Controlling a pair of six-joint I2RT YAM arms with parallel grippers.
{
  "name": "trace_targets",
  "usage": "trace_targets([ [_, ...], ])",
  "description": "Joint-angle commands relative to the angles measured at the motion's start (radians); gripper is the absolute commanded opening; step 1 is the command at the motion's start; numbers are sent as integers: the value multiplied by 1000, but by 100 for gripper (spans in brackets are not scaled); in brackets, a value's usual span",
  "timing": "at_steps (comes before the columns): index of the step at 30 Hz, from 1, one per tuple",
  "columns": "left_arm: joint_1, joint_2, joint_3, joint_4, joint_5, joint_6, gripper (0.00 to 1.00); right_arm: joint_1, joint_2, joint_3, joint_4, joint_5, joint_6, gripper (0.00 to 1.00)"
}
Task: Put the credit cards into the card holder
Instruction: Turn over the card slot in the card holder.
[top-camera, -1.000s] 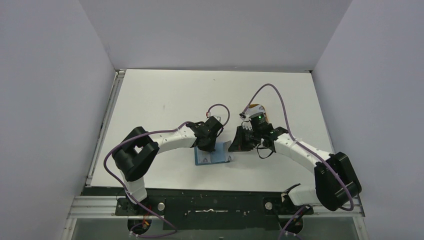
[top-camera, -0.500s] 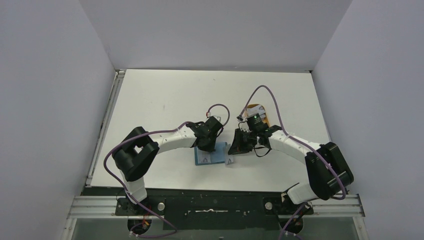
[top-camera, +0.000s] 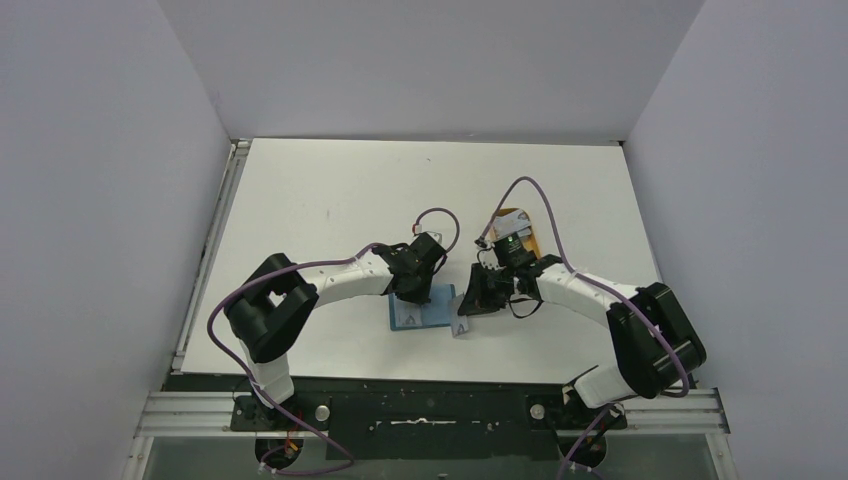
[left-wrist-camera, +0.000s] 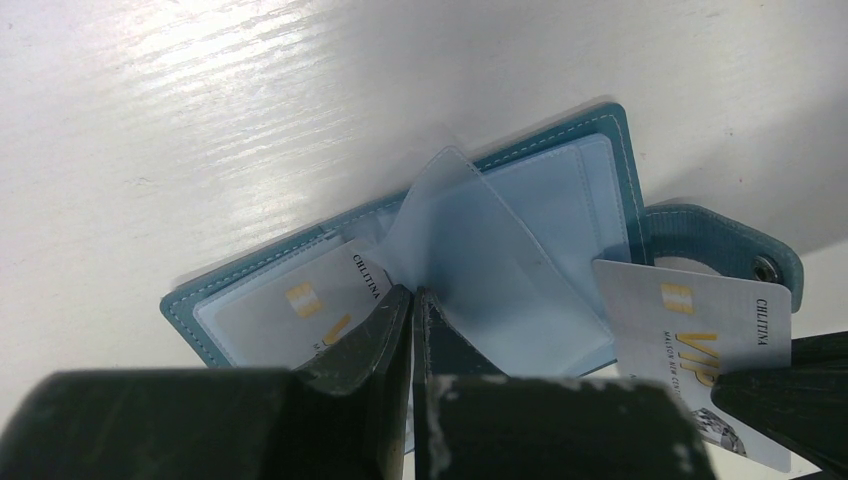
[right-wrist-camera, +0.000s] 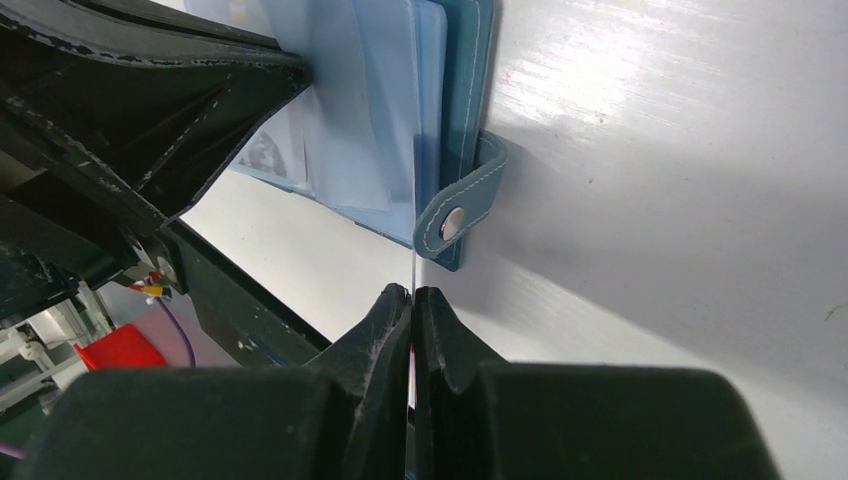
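Observation:
The teal card holder (left-wrist-camera: 590, 125) lies open on the white table, its snap tab (left-wrist-camera: 735, 240) pointing right. My left gripper (left-wrist-camera: 412, 293) is shut on one clear sleeve (left-wrist-camera: 480, 260), holding it up from the spine. One credit card (left-wrist-camera: 285, 310) sits in the left-hand sleeve. A second credit card (left-wrist-camera: 700, 345), silver with a gold chip, is pinched edge-on in my shut right gripper (right-wrist-camera: 412, 292), just beside the tab (right-wrist-camera: 458, 218) at the holder's right edge. From above, the left gripper is over the holder (top-camera: 425, 318) and the right one just off its right edge.
An orange oval tray (top-camera: 515, 222) lies behind the right wrist. The left gripper's black fingers (right-wrist-camera: 150, 100) fill the upper left of the right wrist view. The table's dark front rail (top-camera: 430, 400) runs close below the holder.
The right gripper has moved down and slightly toward the near edge, bringing its card up to the holder's right side and uncovering more of the orange tray. The left arm has stayed put.

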Motion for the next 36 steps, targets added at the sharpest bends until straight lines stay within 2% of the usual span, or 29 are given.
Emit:
trace_targets([
  [1, -8, 21, -21, -13, 1, 5, 0, 3, 4, -3, 60, -27, 9, 0],
  [11, -8, -13, -4, -39, 12, -1, 1, 55, 102, 42, 139, -89, 56, 0],
  [16, -2, -71, 14, -78, 13, -1, 32, 62, 121, 32, 195, -89, 96, 0],
  [19, 4, -115, 20, -95, 15, 2, 45, 67, 117, 32, 206, -83, 103, 0],
  [31, 19, -247, 13, -136, 26, -10, 62, 101, 81, 75, 180, -53, 114, 0],
  [36, 54, -283, -35, -93, 69, -49, 66, 128, 60, 91, 161, -39, 108, 0],
])
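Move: The clear card slot on the holder's right page is pinched in the left hand, its middle about 2 cm back and 2 cm right of that hand at its height. The holder's middle is 2 cm straight back, the slotted VIP card 3 cm back and 3 cm left. From the right hand, which holds another card, the slot's middle lies roughly 6 cm left, 2 cm ahead and 2 cm lower; the snap strap is 1 cm left, 2 cm ahead, 3 cm below. The card slot is still held up by the left fingers while the right hand, keeping its grip on its card, carries the card's edge about 5 cm left, over the right page and in behind the slot. Partway through, the left fingers open wide, let go of the slot and rise some 6 to 7 cm clear, drifting slightly left. ##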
